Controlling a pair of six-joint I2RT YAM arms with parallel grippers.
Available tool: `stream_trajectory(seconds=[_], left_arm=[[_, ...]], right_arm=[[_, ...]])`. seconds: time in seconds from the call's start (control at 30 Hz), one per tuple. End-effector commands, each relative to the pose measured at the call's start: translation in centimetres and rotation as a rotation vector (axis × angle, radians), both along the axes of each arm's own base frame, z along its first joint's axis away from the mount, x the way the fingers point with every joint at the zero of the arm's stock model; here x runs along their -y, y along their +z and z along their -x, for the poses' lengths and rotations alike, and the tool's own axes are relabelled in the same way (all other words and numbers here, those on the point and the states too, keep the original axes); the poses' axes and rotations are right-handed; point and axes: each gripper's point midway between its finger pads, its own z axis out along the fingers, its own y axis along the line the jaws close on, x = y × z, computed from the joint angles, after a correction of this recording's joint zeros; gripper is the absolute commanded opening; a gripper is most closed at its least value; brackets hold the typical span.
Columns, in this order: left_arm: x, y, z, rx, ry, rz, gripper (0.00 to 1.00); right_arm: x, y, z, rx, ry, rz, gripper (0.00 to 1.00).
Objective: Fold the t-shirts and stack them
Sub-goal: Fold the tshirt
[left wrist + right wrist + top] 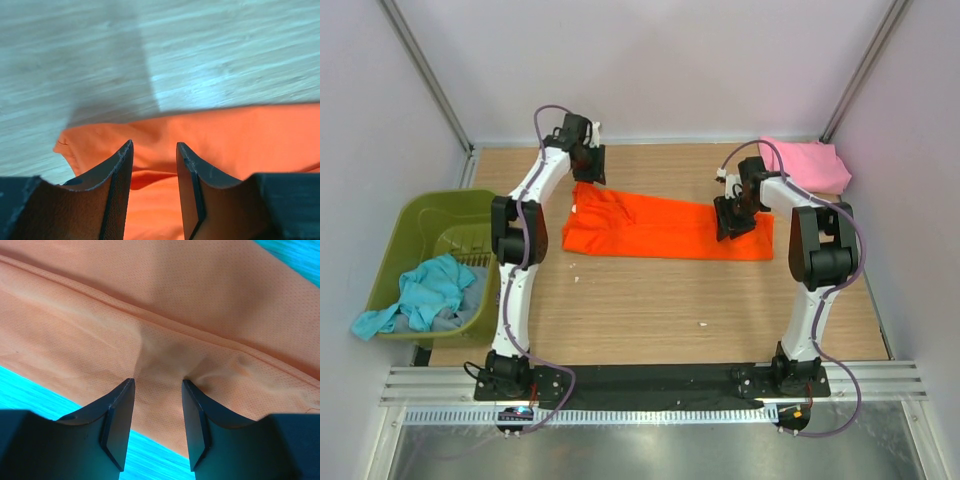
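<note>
A bright orange t-shirt lies folded into a long strip across the middle of the table. My left gripper hangs at its far left end. In the left wrist view that gripper is open, with the orange cloth lying beneath the gap. My right gripper is down on the strip's right end. In the right wrist view it stands open, with both tips pressing into the orange cloth, which puckers between them. A pale pink t-shirt lies folded at the back right.
An olive-green tub stands off the table's left edge, with a teal t-shirt spilling over its near rim. Walls close in the table at the back and sides. Bare wood shows in front of the orange strip.
</note>
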Motion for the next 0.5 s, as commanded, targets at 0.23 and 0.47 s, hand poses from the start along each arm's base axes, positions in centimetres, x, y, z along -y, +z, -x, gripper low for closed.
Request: stream_trajectory(seconds=[0.23,0.47], left_arm=[[0.6,8.6,2.6,0.095,-0.052,0.068,0.42],[4.7,9.6,11.4,-0.075,-0.213,0.232,0.43]], right_arm=[[0.3,2.6,-0.9,0.091,0.028,0.032,0.49],[0.8,6.4,-4.1,0.204,0.026,0.041,0.49]])
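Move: The orange t-shirt, folded to a long strip, has its middle about 15 cm to the right of the left hand, 7 cm back and 7 cm below; that hand hovers by the strip's far left edge. The white neck tag lies roughly 6 cm left and 3 cm back of the left hand, the green bin some 35 cm left and 20 cm back. From the idle right hand, the t-shirt's middle is about 15 cm left, 7 cm farther out and 3 cm lower. The left hand tops out its outward reach with barely 1 cm more forward, already rising, then swings back towards the base over the t-shirt's left end, finishing about 7 cm nearer the base and 7 cm higher than it began. Its fingers stay part-open and empty, pointing down and outward, while the wrist turns some 10 degrees, partly clockwise; the right hand, likewise open and empty, only begins to lift by about 1 cm over the strip's right end. ##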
